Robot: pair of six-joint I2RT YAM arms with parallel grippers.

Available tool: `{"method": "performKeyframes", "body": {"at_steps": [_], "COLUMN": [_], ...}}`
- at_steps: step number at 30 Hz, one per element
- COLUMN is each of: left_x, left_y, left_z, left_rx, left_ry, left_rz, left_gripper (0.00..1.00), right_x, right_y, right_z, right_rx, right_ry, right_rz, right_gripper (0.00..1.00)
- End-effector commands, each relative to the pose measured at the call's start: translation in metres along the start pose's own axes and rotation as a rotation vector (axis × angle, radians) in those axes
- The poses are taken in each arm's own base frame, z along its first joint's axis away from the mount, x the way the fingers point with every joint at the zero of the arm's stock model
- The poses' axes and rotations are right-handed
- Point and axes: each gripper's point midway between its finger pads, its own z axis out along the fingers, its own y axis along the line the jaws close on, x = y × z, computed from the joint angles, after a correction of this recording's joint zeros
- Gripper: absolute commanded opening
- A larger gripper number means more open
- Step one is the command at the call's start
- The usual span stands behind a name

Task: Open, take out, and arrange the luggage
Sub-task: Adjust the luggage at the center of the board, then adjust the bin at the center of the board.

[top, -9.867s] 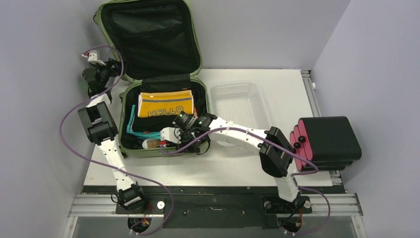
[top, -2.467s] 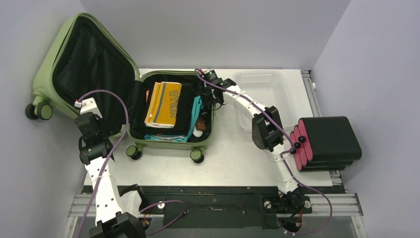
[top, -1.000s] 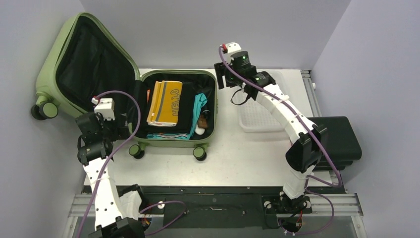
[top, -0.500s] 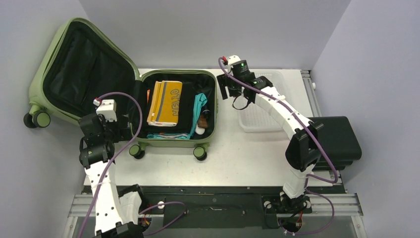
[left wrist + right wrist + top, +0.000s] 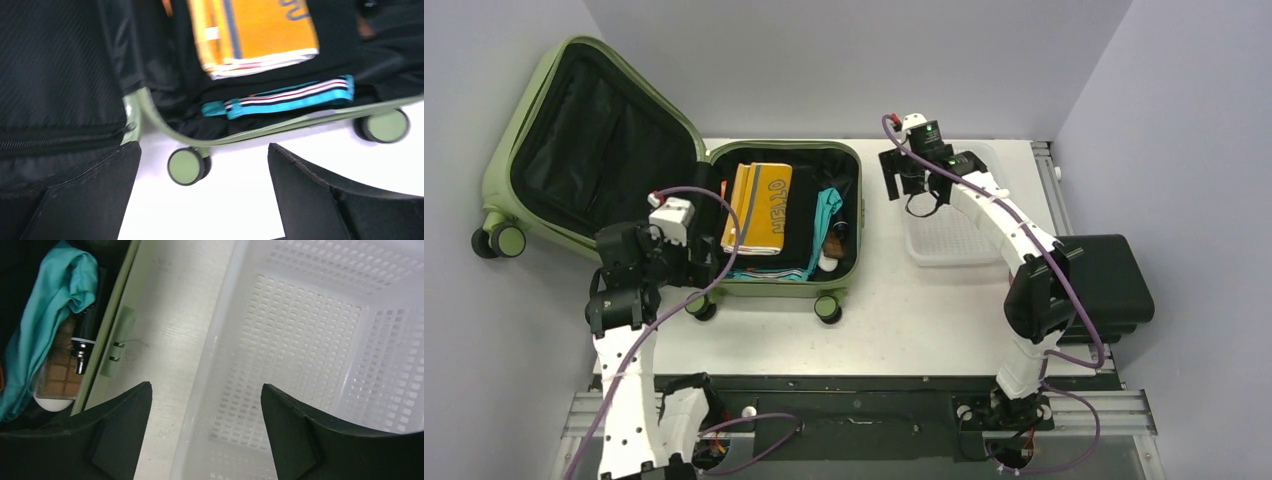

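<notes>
The luggage point(image 5: 774, 290), an olive-green hard case, lies open on the table, its black-lined lid point(image 5: 594, 130) leaning back to the left. Inside are a folded orange cloth point(image 5: 764, 205), a teal cloth point(image 5: 824, 215) and small items. My left gripper point(image 5: 702, 264) hangs open at the case's front-left corner; in the left wrist view the left gripper point(image 5: 202, 147) frames a green wheel point(image 5: 186, 166) and the case's rim point(image 5: 165, 125). Open and empty, my right gripper point(image 5: 904, 188) sits right of the case; the right wrist view shows the right gripper point(image 5: 206, 386) over the basket's left rim.
A white mesh basket point(image 5: 954, 235) stands on the table right of the case, seen in the right wrist view as the basket point(image 5: 310, 340) with nothing in it. A smaller black case point(image 5: 1104, 285) sits at the table's right edge. Grey walls close in on three sides.
My left gripper has moved right, up to the case's front-left corner. My right gripper has shifted right, from beside the case's rim to the basket's edge. The lid has tipped slightly further left.
</notes>
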Motion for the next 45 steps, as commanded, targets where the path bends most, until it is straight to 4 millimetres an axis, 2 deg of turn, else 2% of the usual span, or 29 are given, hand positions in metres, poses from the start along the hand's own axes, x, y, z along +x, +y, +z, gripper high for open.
{"method": "performKeyframes", "body": {"at_steps": [1, 2, 3, 4, 5, 6, 9, 14, 16, 19, 22, 25, 27, 28, 29, 31, 37, 45], "left_x": [-0.027, -0.031, -0.029, -0.032, -0.03, -0.031, -0.036, -0.048, -0.048, -0.042, -0.043, -0.042, -0.043, -0.043, -0.046, -0.052, -0.078, -0.101], "left_y": [-0.036, -0.045, -0.046, -0.054, -0.053, -0.064, -0.068, -0.084, -0.087, -0.089, -0.086, -0.085, -0.083, -0.082, -0.08, -0.074, -0.049, -0.042], "left_z": [-0.007, -0.007, -0.002, -0.001, 0.004, 0.008, 0.016, 0.025, 0.028, 0.03, 0.028, 0.026, 0.024, 0.024, 0.025, 0.028, 0.047, 0.073], "left_rx": [0.16, 0.191, 0.188, 0.211, 0.203, 0.235, 0.23, 0.312, 0.327, 0.338, 0.314, 0.302, 0.288, 0.284, 0.269, 0.231, 0.079, 0.044], "left_ry": [-0.03, -0.029, -0.004, -0.001, 0.023, 0.037, 0.065, 0.039, 0.038, 0.044, 0.023, 0.015, 0.005, 0.005, 0.0, -0.007, -0.01, -0.053], "left_rz": [0.131, 0.157, 0.162, 0.187, 0.196, 0.227, 0.284, 0.325, 0.311, 0.3, 0.306, 0.309, 0.311, 0.31, 0.311, 0.299, 0.233, 0.204], "left_gripper": [0.96, 0.96, 0.96, 0.96, 0.96, 0.96, 0.96, 0.96, 0.96, 0.96, 0.96, 0.96, 0.96, 0.96, 0.96, 0.96, 0.96, 0.96], "right_x": [-0.01, -0.004, 0.001, 0.005, 0.012, 0.015, 0.029, 0.044, 0.051, 0.062, 0.08, 0.096, 0.11, 0.122, 0.125, 0.14, 0.16, 0.16], "right_y": [-0.032, -0.033, -0.039, -0.037, -0.04, -0.04, -0.047, -0.047, -0.04, -0.025, -0.021, -0.035, -0.043, -0.043, -0.042, -0.033, 0.008, 0.047], "right_z": [-0.013, -0.012, -0.011, -0.009, -0.008, -0.007, -0.002, 0.005, 0.007, 0.012, 0.01, 0.006, 0.002, 0.001, -0.001, -0.003, -0.013, -0.013], "right_rx": [0.051, 0.048, 0.055, 0.028, 0.025, 0.013, 0.005, -0.078, -0.135, -0.214, -0.234, -0.177, -0.141, -0.141, -0.143, -0.17, -0.27, -0.365], "right_ry": [-0.012, 0.013, 0.032, 0.044, 0.066, 0.074, 0.11, 0.149, 0.166, 0.204, 0.288, 0.351, 0.382, 0.404, 0.407, 0.437, 0.467, 0.457], "right_rz": [0.038, 0.035, 0.033, 0.031, 0.024, 0.023, 0.04, 0.088, 0.107, 0.134, 0.076, 0.003, -0.041, -0.065, -0.086, -0.11, -0.224, -0.194], "right_gripper": [0.75, 0.75, 0.75, 0.74, 0.73, 0.72, 0.7, 0.63, 0.62, 0.61, 0.56, 0.45, 0.41, 0.41, 0.4, 0.39, 0.38, 0.38]}}
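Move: From the open left hand, the yellow towel's middle is some 20 cm ahead, 9 cm to the right and about 9 cm below; the teal cloth lies 6 cm ahead and 12 cm right, the case's near-left wheel about 2 cm ahead and 2 cm left, low on the table. From the right hand, the white basket's middle is level with it, about 14 cm right and 13 cm down; the suitcase's right wall stands 8 cm left and 5 cm back. Bring the right hand about 6 cm right over the white basket, then back some 13 cm and down 12 cm into its near-left part, tipping it some 30 degrees downward and half closing the fingers; finish by swinging left, drawing the basket along by its left wall. Swing the open left hand right over the suitcase, turning clockwise, then reach forward towards the yellow towel. ##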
